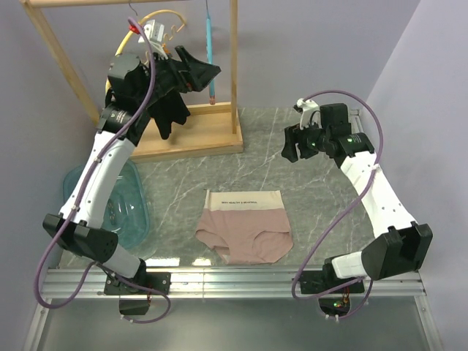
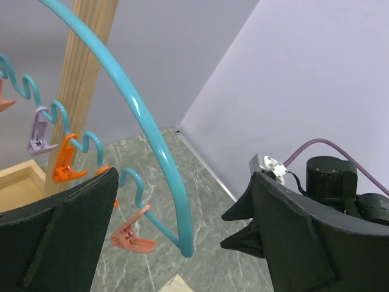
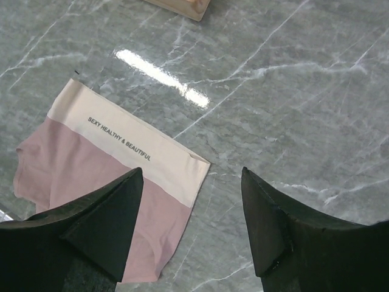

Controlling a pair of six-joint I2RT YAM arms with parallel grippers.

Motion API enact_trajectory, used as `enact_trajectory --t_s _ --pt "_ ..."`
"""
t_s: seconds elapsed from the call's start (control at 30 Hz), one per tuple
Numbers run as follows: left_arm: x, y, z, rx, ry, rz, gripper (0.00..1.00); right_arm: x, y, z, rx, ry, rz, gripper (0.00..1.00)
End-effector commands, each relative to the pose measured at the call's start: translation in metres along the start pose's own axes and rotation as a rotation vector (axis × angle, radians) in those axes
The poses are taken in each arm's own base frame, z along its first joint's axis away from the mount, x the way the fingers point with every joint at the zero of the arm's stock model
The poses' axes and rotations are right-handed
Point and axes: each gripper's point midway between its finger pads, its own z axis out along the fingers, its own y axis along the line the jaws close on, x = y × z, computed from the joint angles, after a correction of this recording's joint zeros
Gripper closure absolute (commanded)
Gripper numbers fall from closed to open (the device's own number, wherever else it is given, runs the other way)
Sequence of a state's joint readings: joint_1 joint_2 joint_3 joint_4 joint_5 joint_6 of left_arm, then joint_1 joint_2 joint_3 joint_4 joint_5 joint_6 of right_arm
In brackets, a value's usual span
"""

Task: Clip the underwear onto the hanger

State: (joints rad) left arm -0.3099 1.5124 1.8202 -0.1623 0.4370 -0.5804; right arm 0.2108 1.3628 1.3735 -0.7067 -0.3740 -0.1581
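Observation:
The underwear [image 1: 245, 227] lies flat on the marble table, pink-beige with a cream waistband [image 3: 130, 143] bearing dark printed text. The light-blue hanger [image 1: 210, 51] hangs from the wooden rack. In the left wrist view its arched arm [image 2: 146, 128] and wavy lower edge, with orange clips [image 2: 64, 167] and a pink clip [image 2: 130, 234], run between the jaws. My left gripper [image 2: 176, 207] is open around that arm without touching it. My right gripper [image 3: 191, 176] hangs open above the table, over the waistband's right corner, holding nothing.
The wooden rack [image 1: 55, 51] with its base [image 1: 190, 139] stands at the back left and also carries a yellow hanger [image 1: 157, 18]. A blue basin [image 1: 124, 205] sits at the left edge. A metal rail [image 1: 234, 281] runs along the near edge.

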Motion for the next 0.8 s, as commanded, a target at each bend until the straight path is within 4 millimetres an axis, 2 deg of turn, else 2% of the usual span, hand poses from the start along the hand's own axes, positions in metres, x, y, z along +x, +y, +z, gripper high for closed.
enact_trajectory --t_s 0.0,0.07,0.1,0.33,0.47,0.57,0.6,0.67,0.7,0.77 --pt "-0.026 -0.007 0.005 -0.013 -0.079 0.006 0.03 -0.011 -0.005 -0.003 -0.012 -0.032 -0.006 0.28" --pt "-0.022 -0.005 0.013 0.005 -0.065 0.003 0.05 -0.009 -0.007 -0.004 -0.013 -0.033 -0.009 0.27" --pt "-0.024 -0.012 0.015 0.04 -0.065 0.006 0.09 -0.007 -0.011 -0.005 -0.005 -0.032 -0.004 0.27" --pt "-0.019 -0.002 0.044 0.052 -0.048 -0.021 0.24 0.007 -0.023 -0.011 0.001 -0.016 0.025 0.28" --pt "-0.019 -0.001 0.051 0.064 -0.052 -0.03 0.3 0.009 -0.028 -0.018 0.021 -0.004 0.022 0.28" --pt "-0.021 0.003 0.054 0.046 -0.062 -0.021 0.39 0.007 -0.031 -0.025 0.032 -0.007 0.018 0.28" --pt "-0.024 0.004 0.054 0.043 -0.069 -0.021 0.45 0.008 -0.032 -0.026 0.036 -0.007 0.021 0.28" --pt "-0.029 -0.002 0.053 0.078 -0.081 -0.019 0.53 0.009 -0.03 -0.029 0.036 -0.01 0.021 0.28" --pt "-0.031 -0.005 0.053 0.098 -0.083 -0.031 0.63 0.012 -0.03 -0.029 0.035 -0.006 0.027 0.28" --pt "-0.039 -0.014 0.051 0.132 -0.104 -0.021 0.74 0.013 -0.028 -0.03 0.031 -0.015 0.031 0.28"
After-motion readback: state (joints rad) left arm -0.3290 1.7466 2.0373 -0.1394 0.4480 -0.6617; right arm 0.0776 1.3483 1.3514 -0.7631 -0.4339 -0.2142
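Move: Ahead and to the right of the left hand, the blue hanger's near rim hangs about 6 cm farther out, 4 cm right, at about fingertip height. The hanger's pink clip sits roughly 8 cm ahead, 2 cm right and 4 cm below this hand; its orange clip is about 13 cm straight ahead, level with it. The yellow hanger hangs some 15 cm left, 4 cm ahead. From the right hand the rim lies about 11 cm ahead, 25 cm left and 25 cm higher. Reaching forward and somewhat right about 6 cm, nearly level, the left hand brings its wide-open fingers around the blue hanger's near rim and closes them to roughly a third open, easing back slightly at the end. The wrist barely turns. Meanwhile the empty right hand drifts about 4 cm to the right above the table, fingers unchanged. ##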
